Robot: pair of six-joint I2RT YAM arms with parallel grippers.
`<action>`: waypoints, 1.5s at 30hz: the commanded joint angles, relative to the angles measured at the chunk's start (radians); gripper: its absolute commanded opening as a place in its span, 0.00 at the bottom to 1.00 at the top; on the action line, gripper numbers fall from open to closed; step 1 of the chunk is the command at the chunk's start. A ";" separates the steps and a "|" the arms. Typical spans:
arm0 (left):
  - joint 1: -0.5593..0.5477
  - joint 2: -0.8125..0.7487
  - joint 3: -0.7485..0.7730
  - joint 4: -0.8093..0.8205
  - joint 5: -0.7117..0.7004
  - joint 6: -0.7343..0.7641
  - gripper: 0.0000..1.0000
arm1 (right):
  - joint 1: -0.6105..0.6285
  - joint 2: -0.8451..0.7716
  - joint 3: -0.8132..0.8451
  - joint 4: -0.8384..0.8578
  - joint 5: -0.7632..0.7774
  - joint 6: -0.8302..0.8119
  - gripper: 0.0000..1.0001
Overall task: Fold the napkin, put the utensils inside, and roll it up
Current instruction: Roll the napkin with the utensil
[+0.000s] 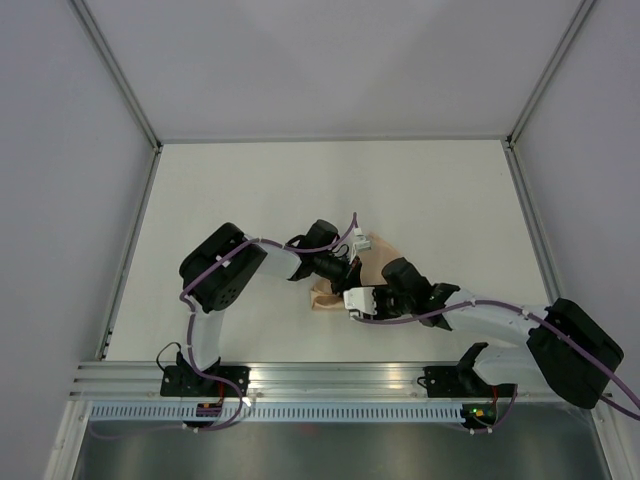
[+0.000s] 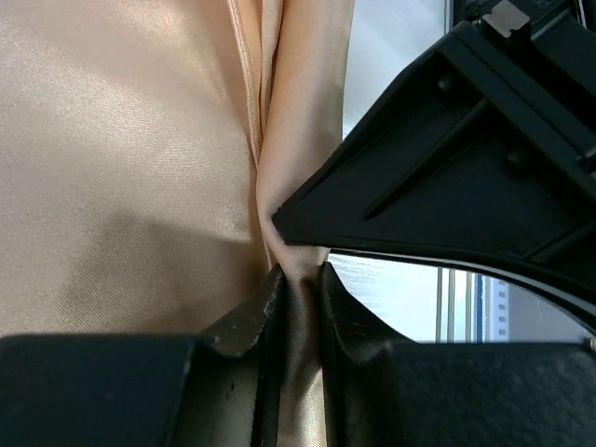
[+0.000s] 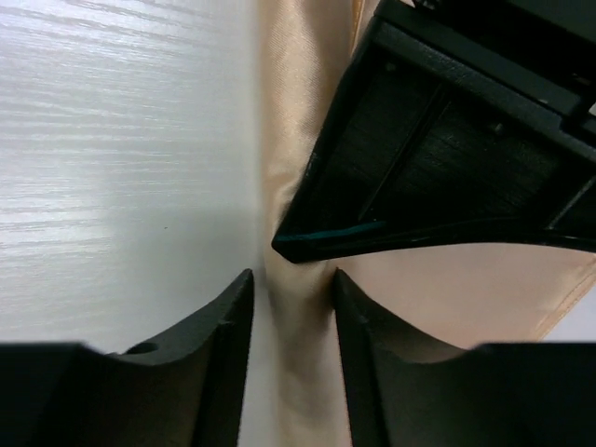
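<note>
The peach-orange napkin (image 1: 323,297) lies bunched on the white table under both grippers, which meet over it. In the left wrist view the napkin (image 2: 121,158) fills the left side, and my left gripper (image 2: 300,277) is shut on a raised fold of it. My right gripper (image 3: 293,284) stands open astride a ridge of the napkin (image 3: 289,121); a strip of table shows beside its left finger. The other gripper's black finger crosses the upper right of each wrist view. In the top view my left gripper (image 1: 344,272) and right gripper (image 1: 358,298) nearly touch. No utensils are in view.
The white table (image 1: 440,200) is bounded by grey walls at the back and sides, and an aluminium rail (image 1: 330,375) runs along the near edge by the arm bases. Purple cables run along both arms.
</note>
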 commanded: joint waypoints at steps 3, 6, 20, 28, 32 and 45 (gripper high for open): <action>0.002 0.060 -0.037 -0.171 -0.094 -0.003 0.07 | 0.011 0.051 0.003 0.028 0.046 0.012 0.29; 0.007 0.034 -0.043 -0.154 -0.096 -0.018 0.16 | 0.011 0.065 -0.003 0.026 0.055 0.015 0.18; 0.071 -0.178 -0.129 0.070 -0.175 -0.171 0.41 | -0.125 0.169 0.173 -0.227 -0.190 -0.017 0.00; 0.171 -0.440 -0.351 0.355 -0.492 -0.299 0.45 | -0.265 0.405 0.377 -0.495 -0.353 -0.122 0.00; 0.166 -0.570 -0.460 0.455 -0.600 -0.258 0.49 | -0.317 0.603 0.547 -0.685 -0.419 -0.207 0.00; -0.120 -0.715 -0.581 0.511 -0.942 0.302 0.56 | -0.399 0.869 0.787 -0.877 -0.456 -0.244 0.01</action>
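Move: The napkin's rolled near edge lies right at both hands: the left still pinches it, and the right has it between its half-open pads some 3 cm right of the left hand and level with it. From the right hand, the flat part of the napkin spreads out, its middle about 9 cm ahead and 1 cm lower. The roll's left end lies about 7 cm to the left hand's left, and 10 cm to the right hand's left, level with both. The right hand closes its fingers on the rolled edge, then, low over the table, carries it about 4 cm forward towards the flat part while the wrist tips over some 50 degrees, so that the fingers, at first pointing left and down, end pointing back towards the base as well. Once the right has its grip, the left hand opens, comes free of the roll and sweeps left and forward, then up, to roughly 11 cm above where it held, drawing back a little at the end as its fingers swing counter-clockwise to point forward-right. ##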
